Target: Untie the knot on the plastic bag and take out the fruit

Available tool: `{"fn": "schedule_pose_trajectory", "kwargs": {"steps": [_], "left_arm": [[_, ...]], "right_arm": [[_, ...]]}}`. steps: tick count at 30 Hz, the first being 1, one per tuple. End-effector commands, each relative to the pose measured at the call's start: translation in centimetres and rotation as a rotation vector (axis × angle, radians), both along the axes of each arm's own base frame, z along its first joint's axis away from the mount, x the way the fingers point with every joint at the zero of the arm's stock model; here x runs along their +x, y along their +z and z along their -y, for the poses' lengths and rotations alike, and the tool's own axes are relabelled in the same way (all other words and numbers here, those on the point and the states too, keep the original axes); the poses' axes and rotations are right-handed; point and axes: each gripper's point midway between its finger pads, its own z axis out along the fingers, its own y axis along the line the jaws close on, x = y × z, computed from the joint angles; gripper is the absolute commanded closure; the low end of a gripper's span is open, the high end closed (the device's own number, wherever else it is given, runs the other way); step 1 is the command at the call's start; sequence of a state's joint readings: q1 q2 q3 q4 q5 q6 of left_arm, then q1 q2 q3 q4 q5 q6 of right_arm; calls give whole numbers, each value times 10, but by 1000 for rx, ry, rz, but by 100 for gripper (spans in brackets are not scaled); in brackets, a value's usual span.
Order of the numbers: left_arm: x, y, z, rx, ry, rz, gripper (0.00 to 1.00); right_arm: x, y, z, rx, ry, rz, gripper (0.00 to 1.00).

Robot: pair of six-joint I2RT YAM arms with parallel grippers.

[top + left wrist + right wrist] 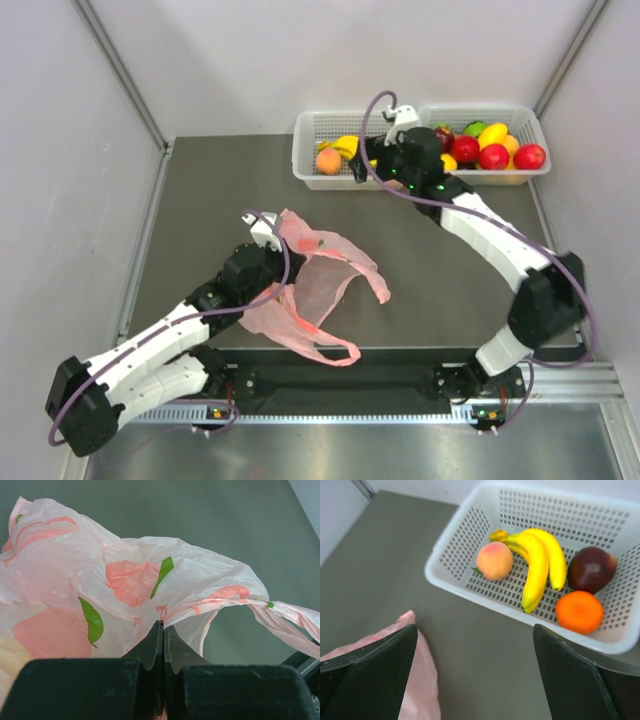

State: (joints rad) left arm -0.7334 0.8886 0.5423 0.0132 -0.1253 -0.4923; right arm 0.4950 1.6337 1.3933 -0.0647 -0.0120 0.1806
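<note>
The pink plastic bag [312, 283] lies crumpled on the dark table at centre left, its handle loops [362, 272] spread loose. No knot shows. My left gripper [270, 238] is shut on a fold of the bag [131, 580], pinched at the jaw tips [164, 628]. My right gripper [360, 166] is open and empty above the table, just in front of the left basket [306, 168]. In the right wrist view the gripper [475, 645] faces a peach-pink fruit [494, 560] and an orange round fruit [579, 611] lying in that basket. No fruit shows inside the bag.
The left basket [451, 560] also holds yellow bananas [540, 565] and a dark purple fruit [591, 569]. A second white basket [530, 125] at back right holds several red, yellow and green fruits. Grey walls close in both sides.
</note>
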Motion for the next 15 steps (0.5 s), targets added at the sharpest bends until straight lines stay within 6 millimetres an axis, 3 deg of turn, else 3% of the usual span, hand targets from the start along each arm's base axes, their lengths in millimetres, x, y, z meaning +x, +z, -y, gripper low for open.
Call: {"fn": "schedule_pose_trajectory", "kwargs": {"steps": [1, 3, 4, 7, 8, 11, 12, 13, 14, 15], "left_arm": [[7, 19, -5, -15, 37, 47, 100], [10, 28, -8, -24, 59, 63, 100], [13, 33, -11, -24, 80, 77, 100], [13, 41, -12, -12, 75, 81, 100], [12, 42, -10, -7, 67, 81, 100], [12, 49, -6, -11, 48, 77, 100], [12, 48, -5, -8, 46, 70, 100], [12, 52, -3, -16, 37, 72, 100], [13, 51, -2, -12, 36, 67, 100], [14, 49, -1, -6, 32, 62, 100]], "right_arm": [[-51, 45, 17, 83, 25, 115, 4], [-80, 40, 10, 86, 79, 107, 5], [-106, 24, 14, 61, 109, 69, 5], [-169, 12, 0, 58, 231, 83, 6], [-194, 11, -13, 66, 295, 90, 9], [-241, 6, -21, 126, 404, 103, 19], [-267, 3, -29, 154, 480, 99, 33], [-277, 7, -33, 178, 506, 112, 41], [-292, 5, -40, 187, 547, 109, 60], [-300, 1, -42, 190, 561, 105, 69]]}}
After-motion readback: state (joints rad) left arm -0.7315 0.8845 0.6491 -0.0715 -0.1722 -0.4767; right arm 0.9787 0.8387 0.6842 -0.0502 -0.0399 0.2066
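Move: The fruit still in the pink bag, its yellow pear for one, lies about 24 cm back from the right hand, 17 cm to its left and 20 cm below. The red fruit is some 5 cm ahead of the pear, and the bag's open mouth about 26 cm back and 8 cm left of the hand. The peach just put in the basket is roughly 8 cm ahead of the right hand and 6 cm left. From the left hand the pear is some 4 cm left and 13 cm below. The pink bag's open mouth is what the right hand comes back to: empty, it sweeps fast away from the basket, about 28 cm back, arching up first and then sinking. Late on it swings round some 30 degrees counter-clockwise and narrows its wide-open fingers to under half. The left hand keeps its pinch on the bag's rim and raises it about 3 cm. ##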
